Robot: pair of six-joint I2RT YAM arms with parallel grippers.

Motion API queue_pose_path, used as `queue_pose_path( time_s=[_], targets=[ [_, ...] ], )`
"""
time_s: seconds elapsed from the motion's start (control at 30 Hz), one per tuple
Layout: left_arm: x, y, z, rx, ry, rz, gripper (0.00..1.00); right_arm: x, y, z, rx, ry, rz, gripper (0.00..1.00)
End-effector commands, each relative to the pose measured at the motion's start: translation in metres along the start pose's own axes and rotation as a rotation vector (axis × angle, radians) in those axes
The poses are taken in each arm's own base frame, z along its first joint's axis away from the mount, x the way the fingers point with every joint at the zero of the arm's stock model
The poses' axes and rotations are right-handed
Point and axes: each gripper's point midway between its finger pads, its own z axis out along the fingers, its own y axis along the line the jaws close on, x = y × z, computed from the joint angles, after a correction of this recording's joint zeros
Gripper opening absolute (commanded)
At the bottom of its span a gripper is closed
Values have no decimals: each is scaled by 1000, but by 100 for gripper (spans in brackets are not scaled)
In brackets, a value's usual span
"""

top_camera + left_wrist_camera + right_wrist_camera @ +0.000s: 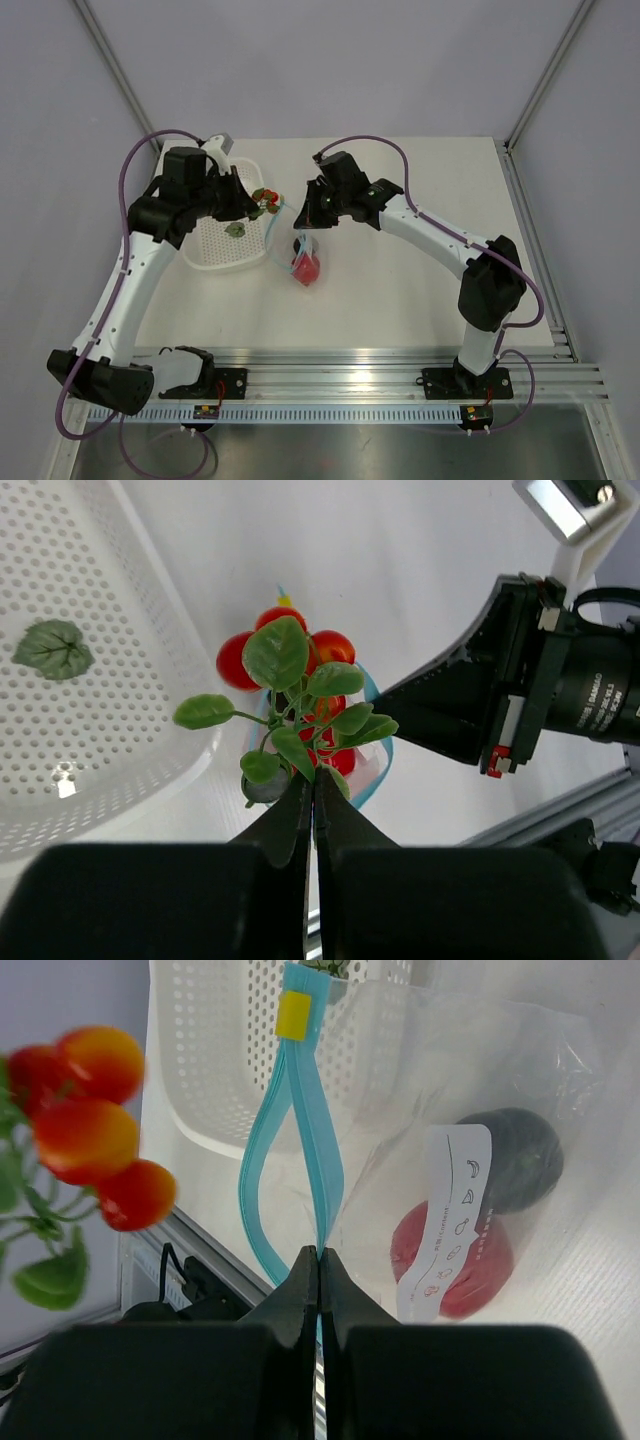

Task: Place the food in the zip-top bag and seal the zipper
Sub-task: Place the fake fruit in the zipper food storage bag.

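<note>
My left gripper (315, 772) is shut on the stem of a toy food sprig (290, 665) with red tomatoes and green leaves, held above the open mouth of the zip-top bag (303, 262). My right gripper (319, 1252) is shut on the light blue zipper (300, 1130), which spreads into a loop with a yellow slider (294, 1014) at its far end. Inside the clear bag lie a red roundish piece (455, 1260) and a dark roundish piece (515, 1155). The sprig (90, 1120) hangs at the left of the right wrist view. A small green leaf (54, 648) lies in the basket.
A white perforated basket (228, 225) stands just left of the bag, under the left arm. The right gripper's black body (480, 710) is close to the sprig on its right. Aluminium rails (380, 365) run along the table's near edge.
</note>
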Motion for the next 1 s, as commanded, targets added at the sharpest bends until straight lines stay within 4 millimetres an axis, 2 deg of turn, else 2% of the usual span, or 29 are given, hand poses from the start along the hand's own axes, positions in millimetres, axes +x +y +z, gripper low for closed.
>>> queue_pose_path(
  time_s=[0.0, 0.07, 0.1, 0.33, 0.57, 0.8, 0.83, 0.87, 0.9, 0.93, 0.97],
  targets=[
    [28, -18, 11, 141, 93, -17, 0, -16, 23, -10, -79, -55, -2, 0],
    [33, -21, 17, 162, 102, -32, 0, -15, 24, -11, -85, -55, 3, 0],
    [45, -19, 23, 165, 131, -42, 0, -15, 24, -12, -85, -55, 4, 0],
    [62, -11, 45, 157, 155, -76, 0, -13, 25, -11, -99, -48, 11, 0],
    [73, -6, 65, 144, 185, -97, 0, -12, 31, -12, -124, -44, 13, 0],
    [71, -8, 75, 130, 182, -103, 1, -11, 30, -13, -119, -45, 14, 0],
    [72, -7, 76, 126, 188, -95, 8, -11, 29, -14, -119, -45, 13, 0],
    [72, -6, 77, 119, 193, -93, 23, -12, 28, -14, -116, -48, 14, 0],
    [73, -6, 76, 116, 203, -93, 47, -11, 29, -14, -117, -48, 11, 0],
    [73, -5, 76, 116, 209, -84, 60, -11, 28, -14, -114, -50, 11, 0],
    [72, -6, 75, 117, 208, -78, 68, -11, 29, -14, -115, -48, 11, 0]
  ],
)
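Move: The open bag mouth, where the bunch of cherry tomatoes in the left fingers is headed, lies about 5 cm right, 1 cm back and 13 cm below the left hand. Low in the bag, some 22 cm below that hand, are the dark fruit, about 6 cm right and 3 cm ahead, and the red fruit, about 8 cm right and 1 cm back. The mouth is roughly 4 cm left, 2 cm back and 2 cm below the right hand. The cherry tomatoes, still pinched by their leafy stem, go down about 10 cm and some 5 cm right to the bag mouth; the left hand eases back a little on the way, then partly forward again, its fingertips tipping about 15 degrees further down. Only at the very end do its fingers spread and let go of the stem, while the right hand stays nearly in place and keeps its pinch on the blue zipper rim. ##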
